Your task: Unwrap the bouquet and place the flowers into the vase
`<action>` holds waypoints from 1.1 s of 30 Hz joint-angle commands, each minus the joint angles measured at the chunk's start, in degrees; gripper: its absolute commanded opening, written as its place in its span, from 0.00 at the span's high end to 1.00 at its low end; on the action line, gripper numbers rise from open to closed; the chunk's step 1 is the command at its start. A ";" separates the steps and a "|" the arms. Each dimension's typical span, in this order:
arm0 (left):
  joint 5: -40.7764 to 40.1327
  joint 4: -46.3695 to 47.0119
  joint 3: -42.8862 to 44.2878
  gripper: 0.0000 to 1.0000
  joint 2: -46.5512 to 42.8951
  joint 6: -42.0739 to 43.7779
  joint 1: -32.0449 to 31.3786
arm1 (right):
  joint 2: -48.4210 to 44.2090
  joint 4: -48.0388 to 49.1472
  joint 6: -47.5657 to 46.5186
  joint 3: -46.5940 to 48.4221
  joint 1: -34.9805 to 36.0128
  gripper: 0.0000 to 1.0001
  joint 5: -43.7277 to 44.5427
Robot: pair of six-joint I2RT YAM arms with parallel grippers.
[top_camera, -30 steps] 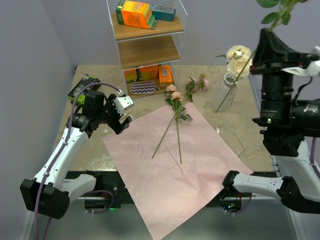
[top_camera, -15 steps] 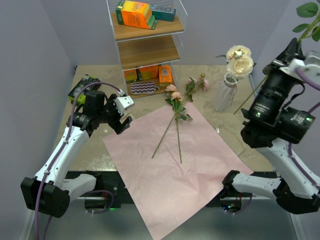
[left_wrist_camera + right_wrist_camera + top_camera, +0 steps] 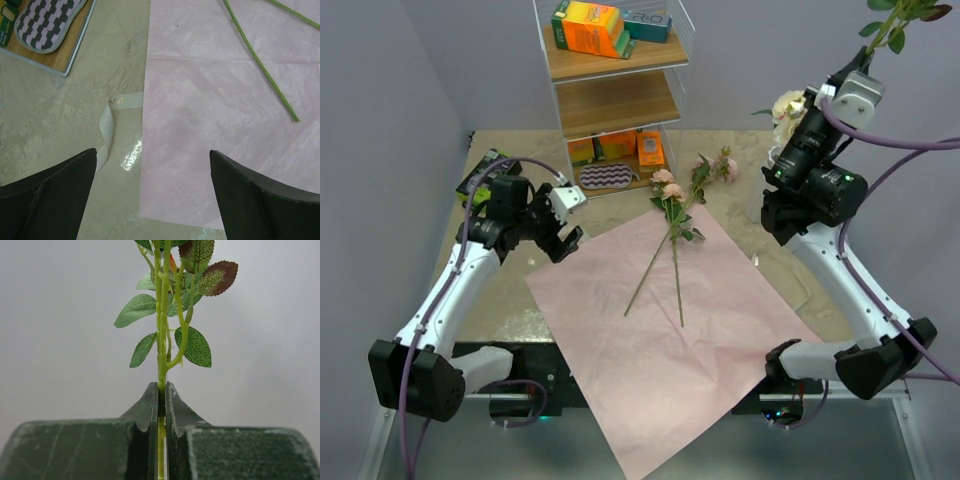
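Note:
The bouquet's pink sheet (image 3: 670, 330) lies flat and open on the table. Two pink-bloomed flowers (image 3: 669, 190) rest on its far part, their blooms reaching just beyond. My right gripper (image 3: 866, 66) is raised high at the back right, shut on a leafy green stem (image 3: 161, 340) that points up out of the top view (image 3: 898, 12). The vase is mostly hidden behind that arm; cream blooms (image 3: 787, 104) show above it. My left gripper (image 3: 567, 237) hangs open and holds nothing, over the sheet's left edge (image 3: 145, 150), near a cream ribbon (image 3: 106, 125).
A wire-and-wood shelf rack (image 3: 615, 100) stands at the back with orange boxes (image 3: 588, 27) and a striped pad (image 3: 605, 176) on its lowest board. A green and black object (image 3: 483, 176) lies at the far left.
My right arm has swung left from the right edge to stand by the vase, carrying the stem upright. The left arm has barely moved.

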 commanded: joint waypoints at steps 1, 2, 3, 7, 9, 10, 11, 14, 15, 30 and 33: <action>3.07 1.77 4.43 0.01 2.55 2.42 2.16 | 3.31 9.14 1.98 1.98 -1.96 1.00 -4.46; 3.42 1.68 5.21 0.01 3.42 2.59 2.51 | 4.45 9.75 2.16 2.59 -3.10 1.00 -4.20; 3.59 1.68 5.57 0.01 3.96 2.94 2.95 | 5.33 10.20 2.68 2.95 -3.98 1.00 -4.11; 4.39 1.41 7.50 0.01 6.24 3.74 5.15 | 9.20 10.55 5.67 4.70 -8.11 1.00 -4.90; 5.00 1.24 8.03 0.01 7.38 3.91 5.76 | 10.52 10.46 6.73 5.32 -8.99 1.00 -6.57; 5.26 1.15 8.38 0.01 7.82 3.91 6.46 | 11.83 11.60 6.64 5.41 -9.78 1.00 -7.27; 5.61 1.06 8.47 0.01 8.52 4.00 6.73 | 12.28 11.78 6.73 5.67 -9.88 1.00 -7.71; 5.88 1.15 8.56 0.01 9.41 4.18 7.53 | 13.51 12.39 7.26 6.20 -10.58 1.00 -8.77; 5.79 1.24 8.56 0.01 9.58 4.18 7.70 | 13.86 12.66 6.65 6.20 -10.58 1.00 -9.38; 6.93 -0.34 9.09 0.01 10.64 6.64 11.74 | 18.08 20.04 3.48 1.20 -11.37 1.00 -5.70; 7.20 -0.70 9.09 0.01 10.64 7.16 12.36 | 18.00 20.31 3.39 0.31 -11.46 1.00 -5.43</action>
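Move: The vase stands about 15 cm ahead of the right gripper and 3 cm to its left, its middle some 50 cm below; the gripper already holds a pink rose high by the stem. The white roses in the vase have their heads about 13 cm ahead, 4 cm left and 25 cm down. The pink roses left on the table lie 20 cm ahead, 20 cm left, far below. From the left gripper the vase is roughly 16 cm ahead and 46 cm right, its middle 7 cm lower. Keep the pink rose's stem pinched in the shut right gripper and carry it forward about 10 cm towards the vase, quickly at first, then slower, sinking some 5 cm along the way, with the wrist nearly unchanged. Meanwhile draw the empty, open left gripper about 5 cm forward and nearly as far left, clear of the table. ##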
